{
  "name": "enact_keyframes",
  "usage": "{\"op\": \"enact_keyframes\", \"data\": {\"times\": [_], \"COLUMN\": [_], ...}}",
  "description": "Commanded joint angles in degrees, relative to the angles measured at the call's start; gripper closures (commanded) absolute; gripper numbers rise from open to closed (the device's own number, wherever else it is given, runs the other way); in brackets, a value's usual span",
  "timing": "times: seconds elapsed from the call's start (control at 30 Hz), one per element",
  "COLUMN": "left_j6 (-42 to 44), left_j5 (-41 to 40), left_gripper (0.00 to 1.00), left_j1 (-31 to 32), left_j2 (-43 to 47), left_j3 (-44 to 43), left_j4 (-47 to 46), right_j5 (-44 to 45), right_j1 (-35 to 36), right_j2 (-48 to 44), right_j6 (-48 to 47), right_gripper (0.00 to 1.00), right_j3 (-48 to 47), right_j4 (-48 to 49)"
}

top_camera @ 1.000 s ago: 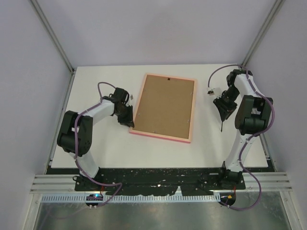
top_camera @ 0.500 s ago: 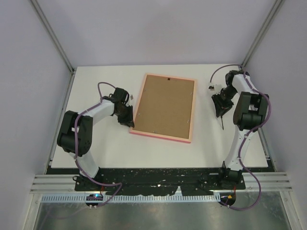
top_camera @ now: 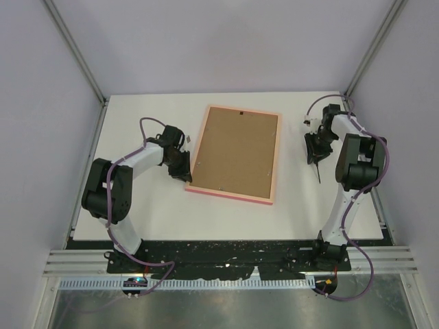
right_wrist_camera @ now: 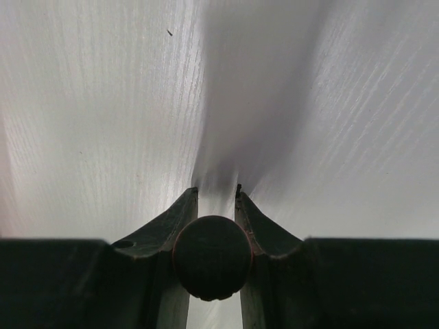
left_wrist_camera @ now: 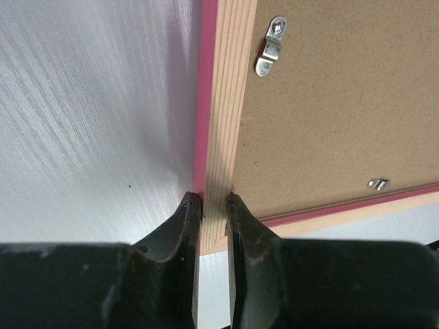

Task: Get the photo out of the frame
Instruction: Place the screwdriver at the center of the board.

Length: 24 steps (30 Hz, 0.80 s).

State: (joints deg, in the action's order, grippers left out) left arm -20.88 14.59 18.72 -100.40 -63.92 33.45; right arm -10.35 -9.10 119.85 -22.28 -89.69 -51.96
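The pink frame (top_camera: pixel 275 157) lies face down in the middle of the table, its brown backing board (top_camera: pixel 236 151) facing up. The photo is hidden under that board. My left gripper (top_camera: pixel 186 176) is shut on the frame's near left corner; in the left wrist view its fingers (left_wrist_camera: pixel 188 212) pinch the pale wooden rim (left_wrist_camera: pixel 226 103). Metal clips (left_wrist_camera: pixel 271 48) hold the board (left_wrist_camera: pixel 329 103) in place. My right gripper (top_camera: pixel 315 152) hovers right of the frame, apart from it, shut on a thin black stick (top_camera: pixel 318 175), whose round dark end (right_wrist_camera: pixel 212 257) sits between the jaws.
The white table (top_camera: pixel 151 205) is bounded by grey walls on three sides. A second small clip (left_wrist_camera: pixel 378 183) sits near the frame's near edge. Cables loop from both arms above the table.
My right gripper with the black stick has moved toward the back of the table and a little left. The left gripper and the frame have not moved.
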Motion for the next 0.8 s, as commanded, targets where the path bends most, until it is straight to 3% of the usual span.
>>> {"op": "enact_keyframes", "data": {"times": [0.0,0.2,0.63,0.77], "left_j6": [-1.5,-1.5,-1.5,-1.1], "left_j5": [2.8,2.8,2.2,1.5], "left_gripper": [1.0,1.0,0.99,0.82], "left_j1": [-0.4,-0.4,-0.4,-0.4], "left_j2": [1.5,1.6,2.4,2.4], "left_j3": [-0.9,-0.9,-1.2,-1.9], "left_j4": [-3.1,-3.1,-2.9,-2.0], "right_j5": [0.3,0.8,3.3,3.9], "right_j1": [0.3,1.1,1.9,2.6], "right_j2": [-3.9,-5.6,-10.3,-13.2], "right_j6": [4.3,5.8,6.0,6.1], "right_gripper": [0.73,0.58,0.48,0.46], "right_j3": [3.1,6.5,8.0,8.0], "right_j4": [7.7,10.2,12.4,12.8]}}
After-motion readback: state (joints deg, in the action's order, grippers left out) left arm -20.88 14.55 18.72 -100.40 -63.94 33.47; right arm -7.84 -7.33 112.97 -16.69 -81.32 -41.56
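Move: My right hand still holds the screwdriver by its handle, handle end up, tip slanting back, just above bare table; the spot to lay it on is directly beneath, a centimetre or so down. The frame's middle lies some 26 cm to my left and 3 cm farther out, its right rail about 13 cm left and 1 cm out. From my left hand that table spot is roughly 43 cm to the right, 5 cm farther out and 3 cm lower. I open my right fingers and let go of the screwdriver's handle, keeping the hand almost in place low over the table: it eases about 1 cm forward and a touch left, the fingertips swinging some 10 degrees forward, and starts to lift by about 1 cm only at the end. My left hand stays still, keeping its pinch on the frame's left rail near the near corner. ##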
